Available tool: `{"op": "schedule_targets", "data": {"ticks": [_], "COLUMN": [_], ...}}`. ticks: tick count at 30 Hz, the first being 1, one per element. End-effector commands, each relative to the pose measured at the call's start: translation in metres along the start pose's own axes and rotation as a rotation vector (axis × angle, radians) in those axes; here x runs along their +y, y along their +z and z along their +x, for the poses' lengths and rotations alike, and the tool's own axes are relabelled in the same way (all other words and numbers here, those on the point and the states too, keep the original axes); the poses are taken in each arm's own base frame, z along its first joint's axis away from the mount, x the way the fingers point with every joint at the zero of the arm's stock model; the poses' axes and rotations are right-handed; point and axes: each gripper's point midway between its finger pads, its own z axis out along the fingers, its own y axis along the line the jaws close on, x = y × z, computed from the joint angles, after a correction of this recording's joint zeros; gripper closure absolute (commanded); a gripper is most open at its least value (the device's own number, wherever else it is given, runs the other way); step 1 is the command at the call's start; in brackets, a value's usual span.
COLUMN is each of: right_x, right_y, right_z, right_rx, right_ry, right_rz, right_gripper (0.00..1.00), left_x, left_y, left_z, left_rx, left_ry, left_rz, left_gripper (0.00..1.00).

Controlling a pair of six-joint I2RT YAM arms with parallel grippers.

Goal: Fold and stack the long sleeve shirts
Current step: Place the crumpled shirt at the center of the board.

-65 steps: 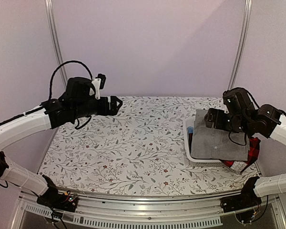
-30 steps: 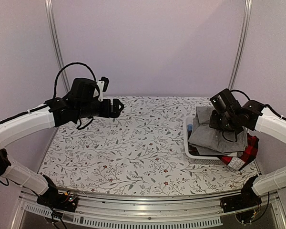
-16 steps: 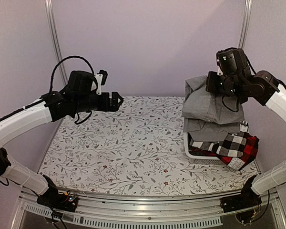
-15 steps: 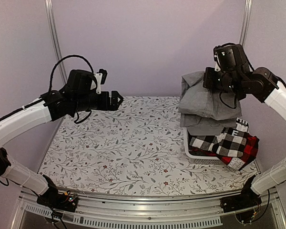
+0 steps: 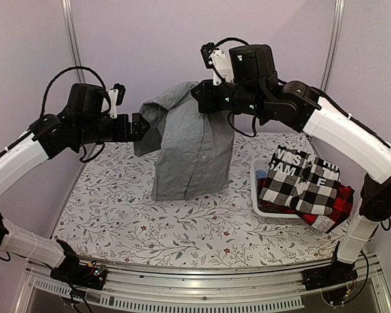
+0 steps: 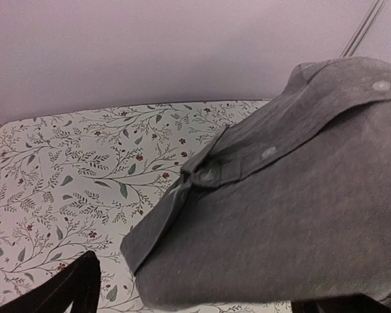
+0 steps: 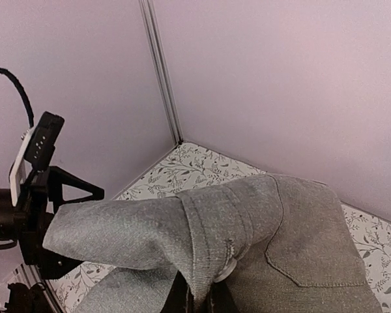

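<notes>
A plain grey long sleeve shirt (image 5: pixel 192 150) hangs high over the middle of the table, its hem brushing the surface. My right gripper (image 5: pixel 199 98) is shut on a fold near the shirt's buttoned top edge (image 7: pixel 228 261); its fingertips (image 7: pixel 182 301) pinch the cloth. My left gripper (image 5: pixel 141 127) is open at the shirt's left edge, where a sleeve or collar part (image 6: pixel 182 195) hangs in front of it. A black-and-white checked shirt (image 5: pixel 300 182) and a red-and-black one (image 5: pixel 342 202) lie in the basket.
A white basket (image 5: pixel 255 195) stands at the table's right side, holding the checked shirts. The floral tablecloth (image 5: pixel 111 208) covers the table. Metal posts (image 5: pixel 70 39) rise at the back corners, and the left gripper (image 7: pixel 49 215) shows in the right wrist view.
My right arm has lifted the grey shirt out of the basket and carried it left over the table's middle, uncovering the checked shirts. The left gripper moved slightly left and now meets the shirt's edge.
</notes>
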Motion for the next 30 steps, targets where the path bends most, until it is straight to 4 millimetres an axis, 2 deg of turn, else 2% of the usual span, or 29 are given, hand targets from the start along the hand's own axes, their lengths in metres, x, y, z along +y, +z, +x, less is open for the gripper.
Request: {"op": "schedule_targets", "data": {"ticks": [1, 4, 7, 8, 9, 13, 15, 20, 24, 27, 30], "right_x": [0.025, 0.010, -0.025, -0.035, -0.041, -0.058, -0.062, -0.034, -0.008, 0.000, 0.003], "right_y": [0.036, 0.052, 0.062, 0.063, 0.060, 0.045, 0.037, 0.017, 0.006, -0.002, -0.008], "right_z": [0.050, 0.096, 0.143, 0.164, 0.176, 0.202, 0.212, 0.234, 0.267, 0.294, 0.308], "right_rx": [0.068, 0.163, 0.266, 0.309, 0.330, 0.368, 0.382, 0.420, 0.488, 0.547, 0.570], "right_ry": [0.009, 0.052, 0.097, 0.105, 0.103, 0.100, 0.103, 0.050, -0.036, -0.061, -0.079], "right_rz": [-0.143, -0.141, -0.086, -0.063, -0.040, 0.027, 0.061, 0.078, 0.080, 0.062, 0.057], "right_gripper": [1.00, 0.87, 0.64, 0.57, 0.52, 0.29, 0.21, 0.11, 0.06, 0.04, 0.03], "left_x": [0.010, 0.008, 0.008, 0.009, 0.009, 0.012, 0.018, 0.039, 0.057, 0.063, 0.071], "left_y": [-0.009, -0.005, 0.008, 0.012, 0.018, 0.037, 0.044, 0.050, 0.052, 0.051, 0.050], "left_z": [0.007, 0.015, 0.028, 0.032, 0.037, 0.061, 0.073, 0.108, 0.140, 0.161, 0.182], "left_rx": [0.016, 0.018, 0.033, 0.037, 0.046, 0.085, 0.109, 0.154, 0.175, 0.203, 0.220], "left_ry": [-0.016, -0.020, -0.018, -0.021, -0.024, -0.047, -0.066, -0.138, -0.210, -0.258, -0.302], "left_rz": [-0.020, -0.002, 0.007, 0.007, 0.012, 0.025, 0.024, 0.012, -0.010, -0.016, -0.036], "left_gripper": [0.00, 0.00, 0.00, 0.00, 0.00, 0.00, 0.00, 0.00, 0.00, 0.00, 0.00]}}
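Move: The right hand already holds the bunched grey shirt, which hangs below it. The board's centre is about 40 cm below that hand, roughly 3 cm farther out and level sideways; the basket with the checked shirts stands about 34 cm to its right, 2 cm ahead and 36 cm below. From the open left hand, the hanging shirt's middle lies some 18 cm right, level in reach, about 10 cm lower. The right fingers let go of the grey shirt, opening from shut to nearly full as the hand sinks about 27 cm towards the board; in the last part the hand draws back some 10 cm over the cloth, its fingers tipped farther down. The left hand stays open and sinks alongside by about 20 cm, tilting some 20 degrees downward beside the shirt's left part. ##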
